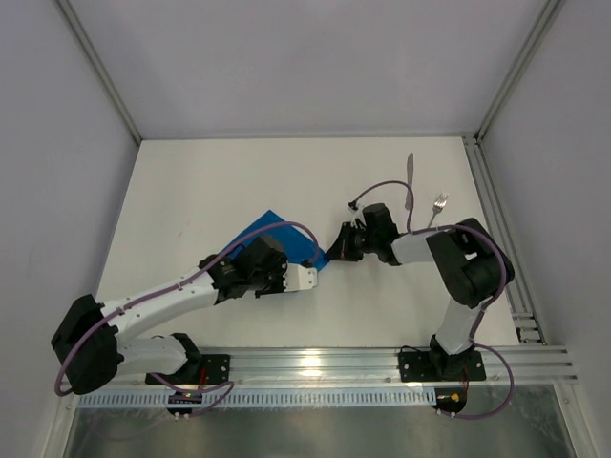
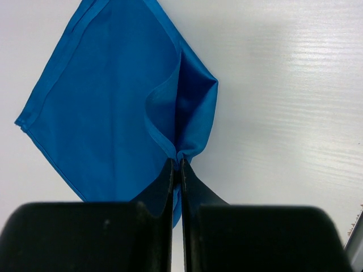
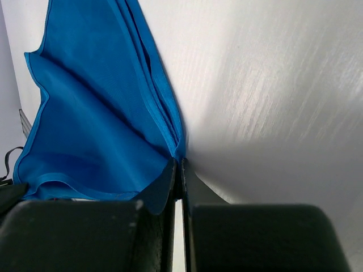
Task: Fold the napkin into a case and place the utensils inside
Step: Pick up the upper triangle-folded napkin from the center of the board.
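The bright blue napkin (image 1: 270,228) lies in the middle of the table, mostly hidden under the two wrists in the top view. My left gripper (image 2: 177,161) is shut on a pinched edge of the napkin (image 2: 108,107), which bulges up in a fold. My right gripper (image 3: 177,162) is shut on a corner of the napkin (image 3: 96,124), where several layered edges meet. The knife (image 1: 410,176) and the fork (image 1: 437,208) lie apart on the table at the back right, behind my right arm.
A metal rail (image 1: 496,229) runs along the table's right edge, and another rail (image 1: 315,363) crosses the front by the arm bases. White walls enclose the table on three sides.
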You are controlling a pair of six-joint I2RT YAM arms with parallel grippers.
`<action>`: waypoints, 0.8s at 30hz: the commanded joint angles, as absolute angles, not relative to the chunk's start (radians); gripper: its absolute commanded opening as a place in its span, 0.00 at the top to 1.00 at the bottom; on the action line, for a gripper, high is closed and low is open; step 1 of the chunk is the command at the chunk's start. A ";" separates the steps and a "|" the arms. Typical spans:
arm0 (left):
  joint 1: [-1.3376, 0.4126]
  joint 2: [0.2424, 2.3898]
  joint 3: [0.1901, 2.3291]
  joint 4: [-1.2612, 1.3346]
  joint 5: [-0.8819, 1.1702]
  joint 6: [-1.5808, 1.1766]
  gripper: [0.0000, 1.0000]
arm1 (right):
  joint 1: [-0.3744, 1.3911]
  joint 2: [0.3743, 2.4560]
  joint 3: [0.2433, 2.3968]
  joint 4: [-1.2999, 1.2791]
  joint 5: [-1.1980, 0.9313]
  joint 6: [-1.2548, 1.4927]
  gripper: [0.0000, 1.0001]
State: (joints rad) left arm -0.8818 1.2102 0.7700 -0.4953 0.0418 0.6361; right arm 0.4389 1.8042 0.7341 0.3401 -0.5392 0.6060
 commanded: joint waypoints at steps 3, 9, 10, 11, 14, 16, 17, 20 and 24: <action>-0.871 1.174 0.830 -0.549 0.012 0.627 1.00 | 0.446 1.720 0.745 0.255 -0.526 0.604 0.96; -0.859 1.164 0.908 -0.613 0.011 0.611 1.00 | 0.445 1.635 0.818 0.128 -0.515 0.591 0.96; -0.859 1.164 0.934 -0.639 0.015 0.601 1.00 | 0.440 1.626 0.828 0.112 -0.509 0.588 0.96; -0.859 1.163 0.948 -0.655 0.040 0.597 1.00 | 0.440 1.609 0.854 0.092 -0.506 0.580 0.96; -0.859 1.158 1.008 -0.709 0.077 0.574 1.00 | 0.422 1.592 0.894 0.025 -0.508 0.563 0.96; -0.859 1.160 1.038 -0.741 0.104 0.563 1.00 | 0.410 1.582 0.942 -0.041 -0.509 0.540 0.96; -0.859 1.160 1.067 -0.750 0.112 0.555 1.00 | 0.400 1.580 0.978 -0.064 -0.506 0.529 0.96; -0.859 1.164 1.129 -0.778 0.147 0.542 1.00 | 0.388 1.578 1.031 -0.147 -0.496 0.485 0.96; -0.859 1.178 1.201 -0.799 0.190 0.512 1.00 | 0.371 1.571 1.129 -0.248 -0.472 0.434 0.96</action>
State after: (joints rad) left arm -0.8631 1.1831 1.1313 -0.7628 0.1276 0.5526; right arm 0.3820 1.6196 1.0489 -0.1406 -0.4946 0.4950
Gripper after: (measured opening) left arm 0.020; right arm 0.048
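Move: At the near edge and at the right corner, the two shut hands already pinch the folded napkin. Its middle lies about 6 cm ahead of the left hand, 3 cm to its left and 5 cm below; from the right hand it is some 12 cm to the left, 1 cm ahead and at about the same height. From the right hand, the napkin's far corner is 11 cm ahead and 13 cm left, the knife 17 cm ahead and 18 cm right. Raising the napkin between them, both hands climb about 11 cm with their fingers still shut on the cloth. The right eases back barely a centimetre, then rises and swings some 5 cm forward, away from the left; the left goes nearly straight up, slipping a couple of centimetres right late on and rolling its left side down about 10 degrees. ##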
